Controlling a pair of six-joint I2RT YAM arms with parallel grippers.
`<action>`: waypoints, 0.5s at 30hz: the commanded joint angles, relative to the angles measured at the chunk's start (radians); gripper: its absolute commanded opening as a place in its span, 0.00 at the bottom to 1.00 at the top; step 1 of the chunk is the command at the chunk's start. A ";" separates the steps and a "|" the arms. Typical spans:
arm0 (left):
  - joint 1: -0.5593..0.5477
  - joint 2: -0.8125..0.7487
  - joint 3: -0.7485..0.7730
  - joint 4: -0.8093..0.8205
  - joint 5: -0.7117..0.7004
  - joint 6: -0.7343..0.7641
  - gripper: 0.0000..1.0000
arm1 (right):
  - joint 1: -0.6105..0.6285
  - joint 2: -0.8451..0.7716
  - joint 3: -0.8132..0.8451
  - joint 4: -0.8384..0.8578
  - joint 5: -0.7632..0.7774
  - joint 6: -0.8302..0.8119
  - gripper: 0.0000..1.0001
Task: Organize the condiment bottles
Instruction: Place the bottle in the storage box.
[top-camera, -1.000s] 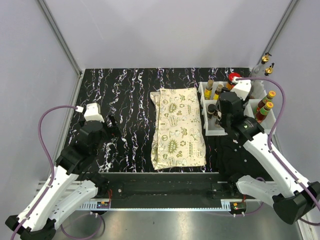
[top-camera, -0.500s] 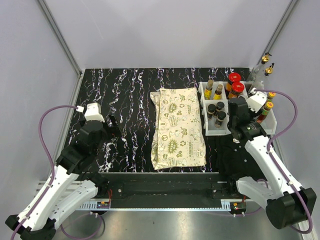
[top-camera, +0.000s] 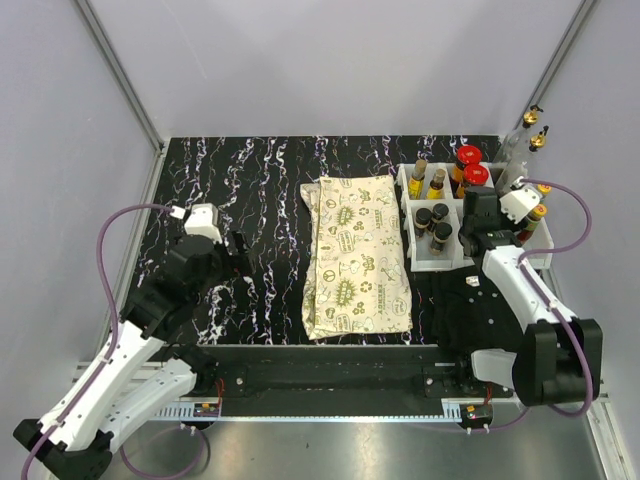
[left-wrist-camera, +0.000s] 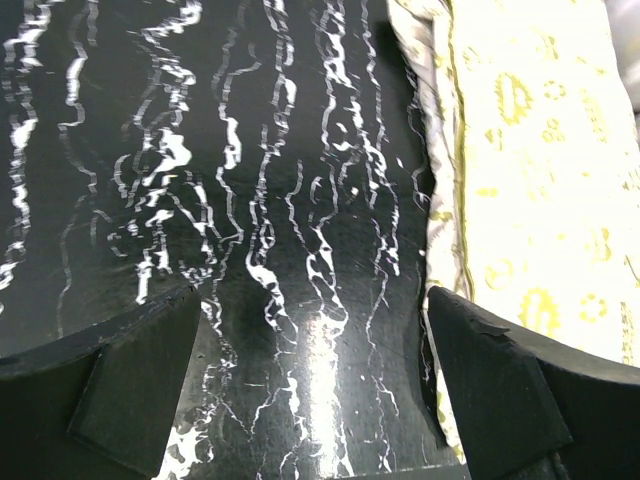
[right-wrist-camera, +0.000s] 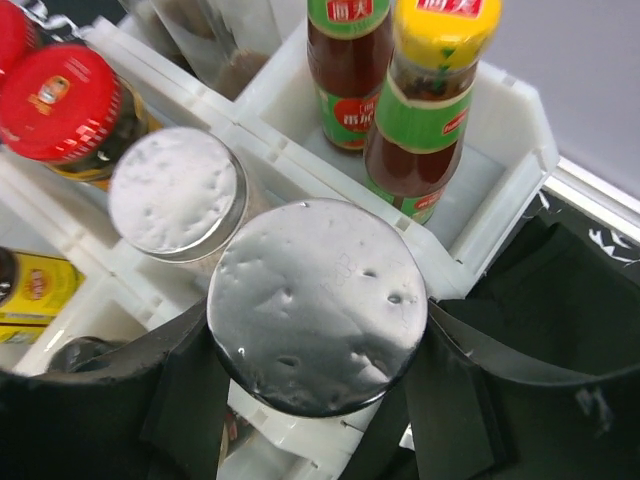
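Note:
My right gripper (right-wrist-camera: 320, 345) is shut on a silver-lidded jar (right-wrist-camera: 318, 290), holding it over the white bins (right-wrist-camera: 500, 150). A second silver-lidded jar (right-wrist-camera: 175, 190) stands just beside it in a compartment. Behind them stand a yellow-capped sauce bottle (right-wrist-camera: 430, 95) and a green-labelled one (right-wrist-camera: 348, 60); red-capped jars (right-wrist-camera: 60, 95) sit to the left. From above, the right gripper (top-camera: 487, 225) is at the middle bin. Gold-capped bottles (top-camera: 428, 178) and dark-capped bottles (top-camera: 438, 222) fill other compartments. My left gripper (left-wrist-camera: 320, 370) hangs open over the bare marbled table (left-wrist-camera: 250, 200).
A cream patterned cloth (top-camera: 358, 255) lies folded mid-table, its edge right beside the left gripper's right finger (left-wrist-camera: 495, 385). Two gold-topped bottles (top-camera: 536, 126) stand outside the bins at the back right corner. Grey walls close in the table on three sides.
The right gripper has swung right and down over the middle bin, uncovering the red-capped jars. The left arm has shifted a little toward the cloth.

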 joint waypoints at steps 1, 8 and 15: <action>0.002 0.023 0.003 0.074 0.101 0.039 0.99 | -0.022 0.045 -0.007 0.158 -0.035 0.015 0.00; 0.002 0.046 0.000 0.096 0.161 0.040 0.99 | -0.024 0.108 -0.030 0.204 -0.047 -0.011 0.00; 0.002 0.074 -0.002 0.105 0.185 0.037 0.99 | -0.025 0.157 -0.039 0.217 -0.043 -0.025 0.12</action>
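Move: The right hand already holds a silver-lidded jar; its free spot, in the near half of the box's middle front compartment, lies about 3 cm ahead and 10 cm below. The other silver-lidded jar stands about 8 cm straight ahead and 10 cm lower. The near green-labelled bottle is some 9 cm right and 2 cm ahead, the near black-capped bottle 9 cm left and 4 cm ahead. From the left hand the spot lies some 54 cm right, 9 cm ahead. Down first, and easing forward as it goes, the right hand lowers the silver-lidded jar about 5 cm towards the near half of the middle front compartment, just behind its twin, keeping its grip with the wrist almost steady. The empty left hand drifts about 3 cm right over the bare table, turning slightly clockwise, fingers still open. ##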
